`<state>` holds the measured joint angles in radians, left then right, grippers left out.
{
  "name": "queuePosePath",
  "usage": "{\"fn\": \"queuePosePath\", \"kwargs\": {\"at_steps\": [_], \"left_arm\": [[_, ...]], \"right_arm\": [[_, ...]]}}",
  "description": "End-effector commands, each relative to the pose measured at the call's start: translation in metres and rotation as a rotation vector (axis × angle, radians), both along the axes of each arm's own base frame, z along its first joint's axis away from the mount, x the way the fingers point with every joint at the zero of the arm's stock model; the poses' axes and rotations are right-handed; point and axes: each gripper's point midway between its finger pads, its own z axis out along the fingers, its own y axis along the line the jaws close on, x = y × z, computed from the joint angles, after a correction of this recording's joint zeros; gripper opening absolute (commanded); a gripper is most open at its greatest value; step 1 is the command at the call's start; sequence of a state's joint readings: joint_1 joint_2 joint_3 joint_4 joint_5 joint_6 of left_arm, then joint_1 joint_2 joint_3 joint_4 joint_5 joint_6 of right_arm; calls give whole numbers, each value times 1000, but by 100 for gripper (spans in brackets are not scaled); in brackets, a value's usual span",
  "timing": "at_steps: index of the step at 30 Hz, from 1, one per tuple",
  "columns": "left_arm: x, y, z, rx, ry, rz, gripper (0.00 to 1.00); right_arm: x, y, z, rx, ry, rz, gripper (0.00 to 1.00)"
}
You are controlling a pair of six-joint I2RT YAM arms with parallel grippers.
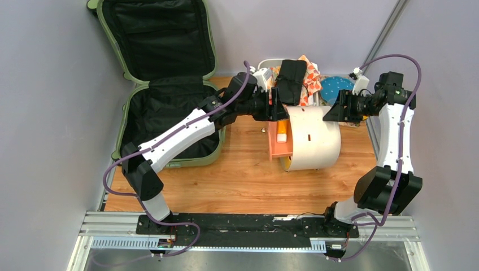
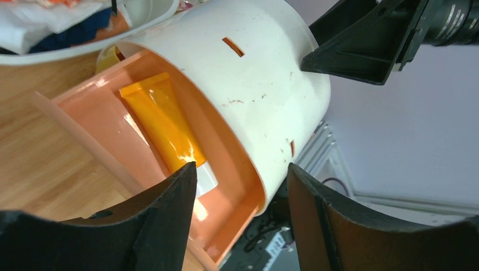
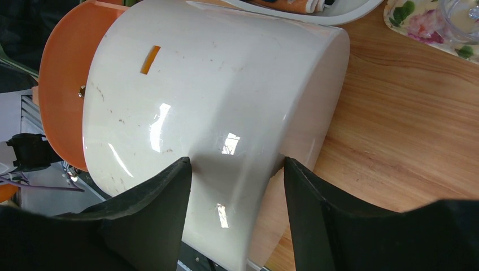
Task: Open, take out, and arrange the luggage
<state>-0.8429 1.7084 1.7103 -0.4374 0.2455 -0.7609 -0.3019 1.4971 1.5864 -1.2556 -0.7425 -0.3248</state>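
The sage-green luggage (image 1: 195,161) lies open at the left, its black-lined lid (image 1: 158,39) propped against the back wall. In the middle of the table lies a cream cylinder (image 1: 313,135) on its side, its orange end (image 1: 279,141) facing left. My left gripper (image 1: 279,106) (image 2: 242,167) is open at that end, its jaws either side of the cream rim (image 2: 282,169). A yellow tube (image 2: 161,118) lies in the orange part. My right gripper (image 1: 334,110) (image 3: 236,161) is open over the cylinder's (image 3: 214,101) right end, not clamped on it.
A white tub (image 1: 265,63) at the back holds a black pouch (image 1: 292,79) and patterned cloth. A blue dotted item (image 1: 337,87) and a floral tray (image 3: 418,28) sit behind the right gripper. Grey walls close in left and right. Bare wood (image 1: 237,180) lies in front.
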Motion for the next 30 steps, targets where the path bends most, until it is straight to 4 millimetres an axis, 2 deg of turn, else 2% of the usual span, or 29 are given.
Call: {"fn": "queuePosePath", "kwargs": {"at_steps": [1,3,4,5,6,7,9,12,13,16,19,23,25,27,28,30], "left_arm": [[-8,29,69,-54,-319,-97,58],[-8,43,77,-81,-470,-152,49],[-11,63,61,-65,-478,-168,44],[-10,71,55,-55,-499,-184,43],[-9,80,40,-15,-520,-220,45],[-4,94,36,1,-522,-237,57],[-4,106,20,59,-541,-305,65],[-14,115,-9,130,-561,-414,52],[-15,117,-17,150,-561,-424,37],[-16,117,-41,180,-558,-472,20],[-7,112,-53,213,-578,-484,12],[5,94,-52,200,-628,-490,11],[4,79,-53,177,-636,-520,10],[7,65,-43,139,-663,-526,8],[6,56,-48,125,-649,-547,8],[10,42,-44,88,-662,-549,8]], "right_arm": [[-30,-7,-36,-101,181,15,61],[-31,-6,-35,-103,175,20,61],[-31,-6,-34,-102,172,19,61],[-32,-5,-33,-96,172,21,61],[-32,-5,-32,-92,169,21,61],[-32,-3,-31,-88,168,24,61],[-34,-1,-30,-77,168,27,61],[-34,0,-28,-69,166,30,61],[-35,0,-28,-68,167,30,61],[-36,2,-30,-56,174,34,61],[-36,4,-31,-46,178,35,61],[-38,4,-30,-45,176,35,61],[-38,5,-31,-42,177,36,61],[-38,5,-32,-40,182,35,61],[-38,5,-32,-40,181,35,61],[-39,5,-32,-39,180,36,61]]}}
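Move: The drawer's knob lies about 6 cm to the left of my left hand and some 9 cm below it, level with it front to back. The yellow tube already lies in the open drawer, some 7 cm to the right of the knob; the white cabinet's middle is about 16 cm right of the knob and 2 cm nearer me, the clothes basket 9 cm right and 15 cm farther out. From my right hand the knob is roughly 23 cm left, 5 cm back and slightly lower. I swing my left hand about 12 cm left, rising slightly, to clear the open drawer, then sink some 10 cm in front of it and come back right about 4 cm towards the knob. On the way I shut the empty fingers and turn the wrist about 30 degrees clockwise with a roll, ending with the tips close to the knob. My right hand stays put, fingers still straddling the cabinet's far rim. ##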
